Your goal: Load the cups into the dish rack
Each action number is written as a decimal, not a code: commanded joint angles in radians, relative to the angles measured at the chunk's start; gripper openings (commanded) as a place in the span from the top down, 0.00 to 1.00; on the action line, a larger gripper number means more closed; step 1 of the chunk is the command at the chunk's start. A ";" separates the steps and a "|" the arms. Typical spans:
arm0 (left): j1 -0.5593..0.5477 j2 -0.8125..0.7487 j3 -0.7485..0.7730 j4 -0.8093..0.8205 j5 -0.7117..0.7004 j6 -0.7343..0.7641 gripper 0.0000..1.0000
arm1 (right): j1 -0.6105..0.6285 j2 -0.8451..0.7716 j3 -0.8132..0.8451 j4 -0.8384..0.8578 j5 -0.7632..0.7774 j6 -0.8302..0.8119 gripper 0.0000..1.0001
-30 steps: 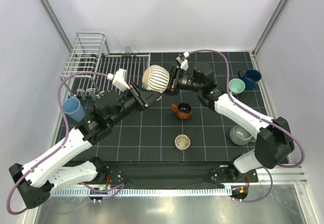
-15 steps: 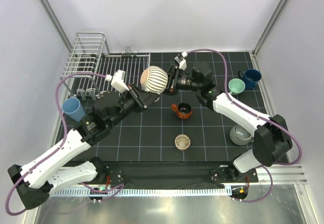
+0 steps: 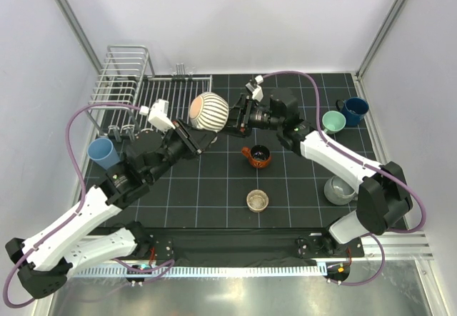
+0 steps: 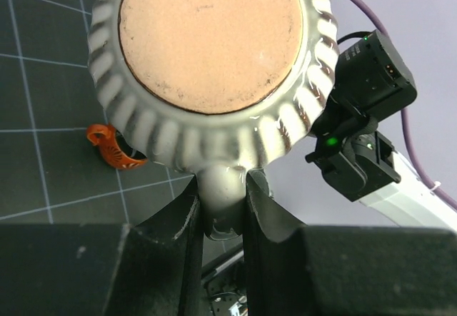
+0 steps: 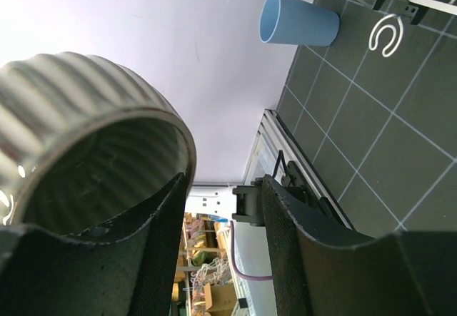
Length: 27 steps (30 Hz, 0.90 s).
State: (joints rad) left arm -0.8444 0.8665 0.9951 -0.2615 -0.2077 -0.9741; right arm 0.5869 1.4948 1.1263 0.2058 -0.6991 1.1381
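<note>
The ribbed cream cup [image 3: 208, 110] hangs in the air just right of the dish rack [image 3: 136, 88]. My left gripper [image 3: 201, 130] is shut on its handle [image 4: 223, 191], and the cup's tan base [image 4: 211, 38] faces the left wrist camera. My right gripper [image 3: 233, 113] is open just right of the cup. The cup's rim [image 5: 78, 138] lies outside its left finger [image 5: 153, 259], and nothing is between the jaws. On the mat stand the orange-brown cup [image 3: 257, 156], small tan cup [image 3: 258, 200], grey cup [image 3: 339, 189], pale green cup [image 3: 333, 121], dark blue cup [image 3: 353, 108] and light blue tumbler [image 3: 104, 153].
The rack's taller railed basket end [image 3: 121, 70] is at the far left against the wall. The tumbler [image 5: 296, 18] stands in front of the rack. White walls and metal posts enclose the black gridded mat [image 3: 214, 187].
My left gripper has carried the ribbed cream cup leftward toward the rack, away from my right gripper. The right gripper has stayed nearly in place.
</note>
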 commanded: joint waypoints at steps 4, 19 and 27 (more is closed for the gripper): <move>-0.004 -0.017 0.121 0.028 -0.079 0.089 1.00 | 0.005 -0.002 0.073 -0.191 0.050 -0.107 0.52; 0.126 0.210 0.304 -0.190 -0.182 0.348 1.00 | -0.038 -0.188 0.038 -0.775 0.259 -0.471 0.52; 0.306 0.414 0.359 -0.130 -0.159 0.466 1.00 | -0.047 -0.327 -0.025 -0.888 0.283 -0.509 0.51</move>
State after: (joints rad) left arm -0.5743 1.2480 1.2858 -0.5209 -0.3401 -0.5945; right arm 0.5423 1.2057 1.1202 -0.6216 -0.4389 0.6704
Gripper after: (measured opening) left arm 0.216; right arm 0.486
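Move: My left hand holds the striped cup by its handle; the flat part of the dish rack has its middle about 28 cm ahead of that hand, 13 cm left and 31 below. From the left hand, the blue cup stands some 10 cm ahead and 36 left, on the table. From my empty right hand, the orange cup is about 3 cm ahead, 15 right and 26 down; the small beige cup is 13 back, 13 right and 27 down. I carry the striped cup with my left hand forward about 12 cm and some 7 cm left over the rack, lifting slightly first and then sinking to about 6 cm below where I began, rolling the wrist some 35 degrees so the cup's mouth turns more downward. My right hand, fingers still half open, drops away from the cup, then swings right and back towards the orange and beige cups, fingertips tipping down. ##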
